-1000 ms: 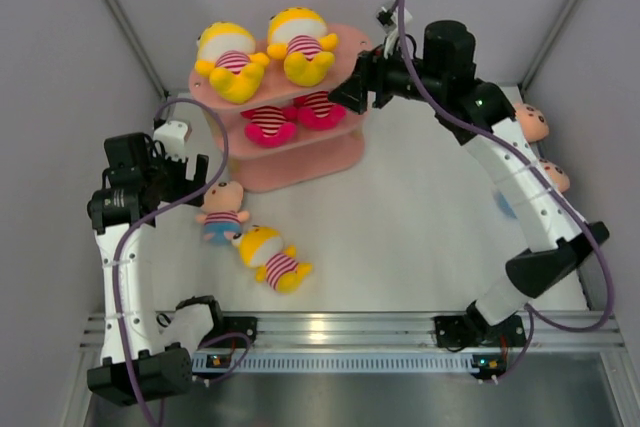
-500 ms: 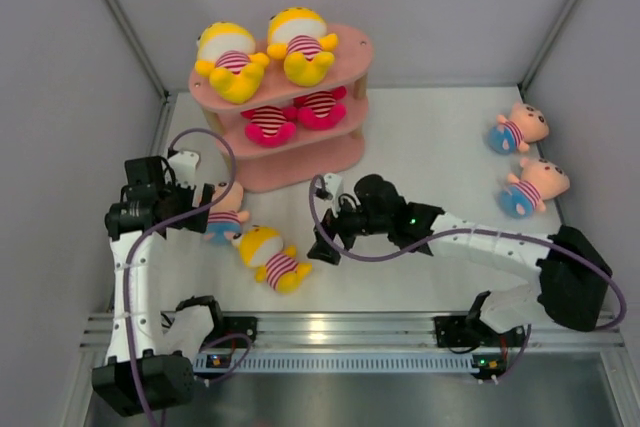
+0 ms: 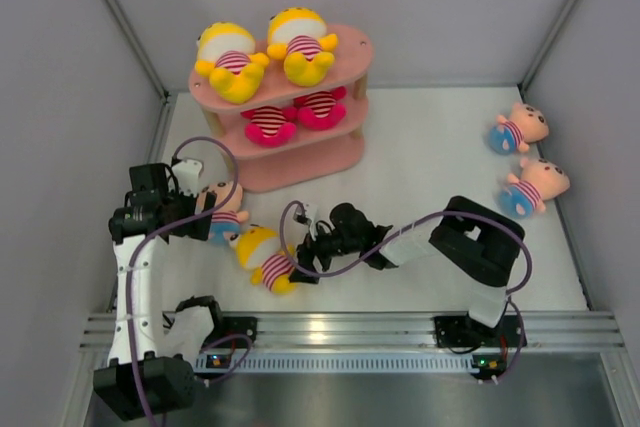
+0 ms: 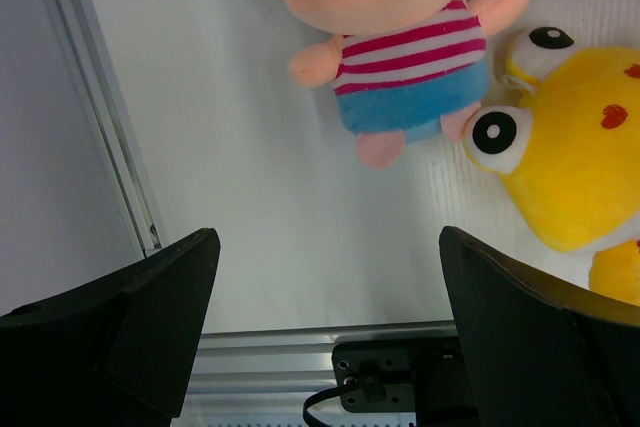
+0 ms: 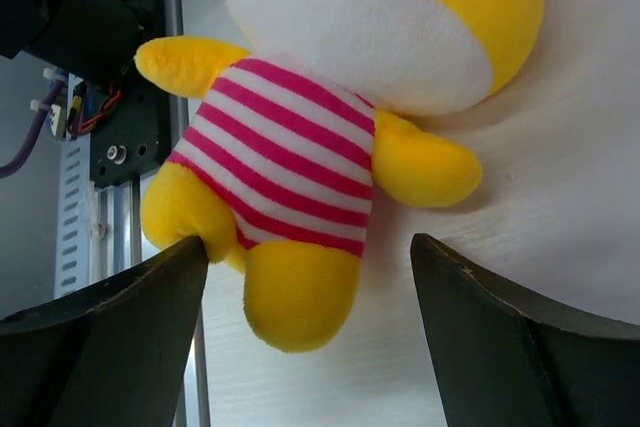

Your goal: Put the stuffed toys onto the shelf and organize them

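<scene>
The pink shelf [image 3: 352, 47] stands at the back left, with two yellow stuffed toys [image 3: 232, 59] [image 3: 300, 42] on its top board and two striped ones [image 3: 270, 123] on the middle board. A peach-headed doll [image 3: 222, 215] [image 4: 400, 47] and a yellow doll [image 3: 265, 257] [image 5: 300, 147] lie near the front left. My left gripper [image 3: 196, 217] [image 4: 325, 247] is open beside the peach-headed doll, which lies beyond its fingertips. My right gripper [image 3: 304, 263] [image 5: 308, 247] is open, its fingers on either side of one of the yellow doll's legs. Two more peach-headed dolls [image 3: 520, 129] [image 3: 535, 185] lie at the far right.
A metal rail [image 3: 350, 327] runs along the table's front edge, just in front of the yellow doll's feet. Grey walls [image 3: 60, 97] close in both sides and the back. Purple cables [image 3: 210, 147] loop off both arms.
My right arm has swung away from the shelf, down across the table to the yellow doll at the front. My left gripper has shifted closer to the peach-headed doll.
</scene>
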{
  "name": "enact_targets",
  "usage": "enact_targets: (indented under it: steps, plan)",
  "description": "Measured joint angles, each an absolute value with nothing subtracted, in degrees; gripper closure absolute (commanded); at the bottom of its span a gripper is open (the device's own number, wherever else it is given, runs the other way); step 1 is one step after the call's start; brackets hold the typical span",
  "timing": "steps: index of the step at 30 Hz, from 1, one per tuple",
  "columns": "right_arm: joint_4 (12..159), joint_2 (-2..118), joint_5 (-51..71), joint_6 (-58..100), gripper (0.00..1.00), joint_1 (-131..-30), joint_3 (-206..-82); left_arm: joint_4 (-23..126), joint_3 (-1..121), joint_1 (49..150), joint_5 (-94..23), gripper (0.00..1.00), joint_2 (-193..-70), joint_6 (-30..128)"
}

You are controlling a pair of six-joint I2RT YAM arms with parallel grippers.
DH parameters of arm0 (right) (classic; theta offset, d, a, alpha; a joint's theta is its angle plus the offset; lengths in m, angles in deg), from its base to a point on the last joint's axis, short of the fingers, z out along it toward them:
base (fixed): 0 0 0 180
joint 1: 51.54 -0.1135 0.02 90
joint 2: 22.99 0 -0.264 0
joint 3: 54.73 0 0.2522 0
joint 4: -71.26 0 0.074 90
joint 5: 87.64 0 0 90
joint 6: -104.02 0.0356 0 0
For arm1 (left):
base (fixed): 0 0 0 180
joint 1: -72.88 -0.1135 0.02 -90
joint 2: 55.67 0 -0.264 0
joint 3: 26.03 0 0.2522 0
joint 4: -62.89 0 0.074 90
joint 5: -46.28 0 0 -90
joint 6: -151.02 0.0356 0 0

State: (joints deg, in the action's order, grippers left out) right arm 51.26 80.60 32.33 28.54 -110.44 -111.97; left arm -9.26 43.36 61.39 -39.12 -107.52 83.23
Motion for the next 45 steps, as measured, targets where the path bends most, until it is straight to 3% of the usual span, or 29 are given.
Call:
enact_targets:
  steps: [5,7,8,11,13,17,21,27,34,38,45]
  plan:
    - [46.0,82.5,33.8,31.3,0.24,-110.4,-110.7,-9.3,43.4,61.4,-39.1,0.03,-107.5,83.2]
    - [43.9,82.6,34.3,32.2,0.37,-110.5,-109.9,-9.2,43.4,61.4,-39.1,0.03,-107.6,83.2]
    - [43.1,82.7,34.6,32.8,0.56,-110.5,-109.6,-9.3,43.4,61.4,-39.0,0.03,-107.6,83.2]
    - [41.1,83.6,35.1,34.6,0.87,-110.8,-109.3,-9.3,43.4,61.4,-38.9,0.03,-107.6,83.3]
    - [41.0,83.9,35.0,35.5,1.0,-110.9,-109.2,-9.3,43.4,61.4,-38.9,0.03,-107.6,83.3]
    - [45.8,81.7,33.8,35.6,1.0,-111.0,-109.3,-9.3,43.4,61.4,-38.9,0.03,-107.6,83.5]
    - [62.4,70.9,30.3,31.1,1.0,-111.1,-111.2,-9.3,43.4,61.4,-38.8,0.03,-107.6,83.5]
    - [92.1,53.1,23.4,21.4,1.0,-111.3,-123.6,-9.3,43.6,61.4,-38.7,0.03,-107.7,83.5]
    - [116.4,43.4,17.6,18.6,1.0,-109.0,-137.3,-9.3,45.2,61.4,-38.6,0.03,-107.7,83.7]
    - [128.3,39.3,13.8,19.0,1.0,-103.4,-140.7,-9.3,45.8,61.4,-38.4,0.03,-107.7,83.7]
    - [140.4,41.0,6.1,17.0,1.0,-83.7,-150.2,-9.3,46.1,61.4,-37.3,0.02,-107.7,83.7]
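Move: The yellow toy on the table lies about 8 cm left of the right hand, 2 cm ahead and 2 cm below, its legs nearest the open fingers. The doll in blue pants is some 16 cm left and 13 cm ahead of that hand; the shelf's middle is about 24 cm ahead, 5 cm left and 12 cm up. From the left hand, the yellow toy is roughly 14 cm right, 4 cm back and 14 cm below. Right hand pinches the yellow toy's leg, lifts about 25 cm, swings as far right, then forward, turning clockwise. ##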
